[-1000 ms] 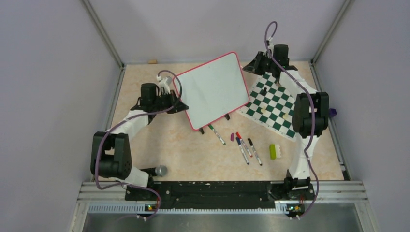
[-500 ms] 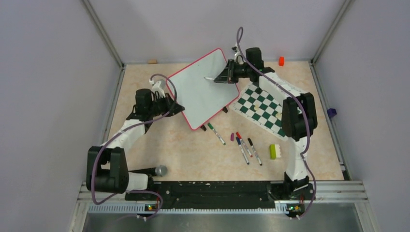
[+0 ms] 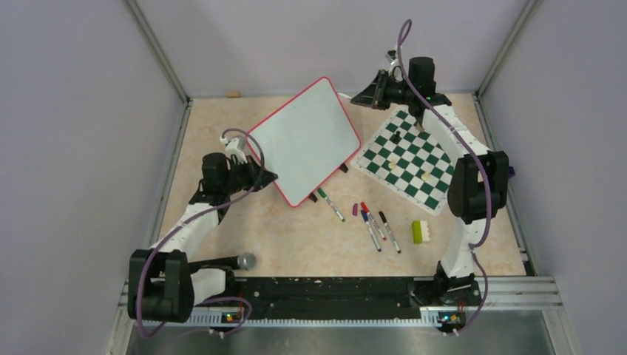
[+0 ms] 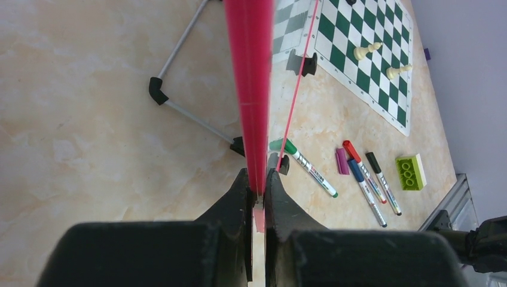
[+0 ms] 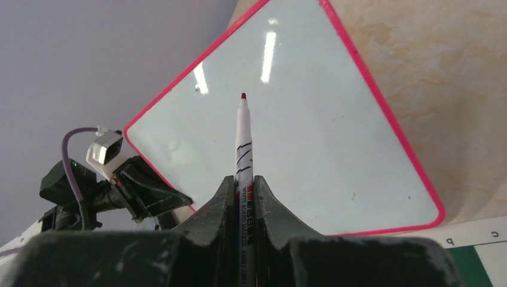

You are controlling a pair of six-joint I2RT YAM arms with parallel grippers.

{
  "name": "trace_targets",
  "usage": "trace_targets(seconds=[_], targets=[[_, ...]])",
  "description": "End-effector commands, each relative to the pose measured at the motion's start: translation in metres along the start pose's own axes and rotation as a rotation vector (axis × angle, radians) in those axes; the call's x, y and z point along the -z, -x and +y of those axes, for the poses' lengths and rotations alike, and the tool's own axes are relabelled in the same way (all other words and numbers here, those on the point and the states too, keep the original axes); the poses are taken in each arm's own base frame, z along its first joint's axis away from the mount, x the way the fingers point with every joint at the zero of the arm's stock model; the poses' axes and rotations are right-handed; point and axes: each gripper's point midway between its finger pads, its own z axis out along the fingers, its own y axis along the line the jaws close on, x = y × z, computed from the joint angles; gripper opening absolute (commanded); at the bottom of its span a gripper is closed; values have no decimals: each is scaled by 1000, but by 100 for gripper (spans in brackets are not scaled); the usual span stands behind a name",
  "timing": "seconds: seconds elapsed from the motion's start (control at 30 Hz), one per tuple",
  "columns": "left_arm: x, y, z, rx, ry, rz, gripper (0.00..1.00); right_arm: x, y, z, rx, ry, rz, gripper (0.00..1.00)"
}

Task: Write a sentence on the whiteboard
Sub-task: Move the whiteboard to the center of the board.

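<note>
The whiteboard (image 3: pixel 303 140) is held tilted above the table, with its glossy white face blank, so the sentence is not in view. My left gripper (image 3: pixel 265 178) is shut on the board's red-pink rim (image 4: pixel 253 89) at the lower left edge. In the left wrist view that rim runs edge-on between the jaws of the left gripper (image 4: pixel 257 182). My right gripper (image 3: pixel 361 96) hovers just off the board's upper right corner, shut on a white marker (image 5: pixel 244 140). The marker's dark tip points at the whiteboard (image 5: pixel 311 143) without touching it.
A green-and-white chess mat (image 3: pixel 410 159) with a few pieces lies to the right. Several markers (image 3: pixel 373 225), a green-capped marker (image 3: pixel 331 205), a purple cap (image 3: pixel 355 209) and a green brick (image 3: pixel 418 231) lie in front. A microphone (image 3: pixel 240 261) rests by the left base.
My right gripper swung in over the board's face, then drew back up and right. The left arm pulled the board leftward and nearer, turning it.
</note>
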Motion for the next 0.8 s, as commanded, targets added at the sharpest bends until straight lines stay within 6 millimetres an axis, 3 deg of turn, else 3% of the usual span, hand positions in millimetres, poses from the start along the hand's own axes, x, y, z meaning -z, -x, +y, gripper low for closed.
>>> trace_targets(seconds=[0.0,0.27,0.37,0.43,0.5,0.67,0.77], targets=[[5,-2,28,-35,118,-47,0,16,28,-6,38,-60,-104,0],[11,-6,38,-10,182,-49,2,4,32,-44,27,-166,-90,0],[15,-8,42,5,210,-58,13,4,33,-57,32,-211,-99,0],[19,-8,45,14,232,-75,30,3,36,-64,33,-234,-111,0],[23,-9,47,24,250,-92,39,1,40,-72,30,-247,-119,0],[29,-9,44,42,255,-113,54,-20,43,-95,18,-250,-63,0],[32,-11,39,55,238,-118,55,-36,37,-110,2,-222,-7,0]])
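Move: The left hand still pinches the whiteboard's left edge; the board's middle lies about 10 cm ahead and 8 cm to its right, roughly level. The green marker is some 8 cm back and 15 cm right of that hand, 13 cm lower. From the right hand, which holds the red-tipped pen, the whiteboard's middle is about 9 cm back, 12 cm left and 12 cm down; the chessboard's centre is 13 cm back, 17 cm right and 26 cm below. The left hand lets go of the whiteboard's left edge: after easing back and down by about a centimetre it opens its fingers to roughly half and slips left some 4 cm, sinking a little and turning slightly counter-clockwise, one finger still close beside the edge. The right hand keeps the pen and draws away from the board, first to the right, then mostly forward and down, about 8 cm forward in all. ##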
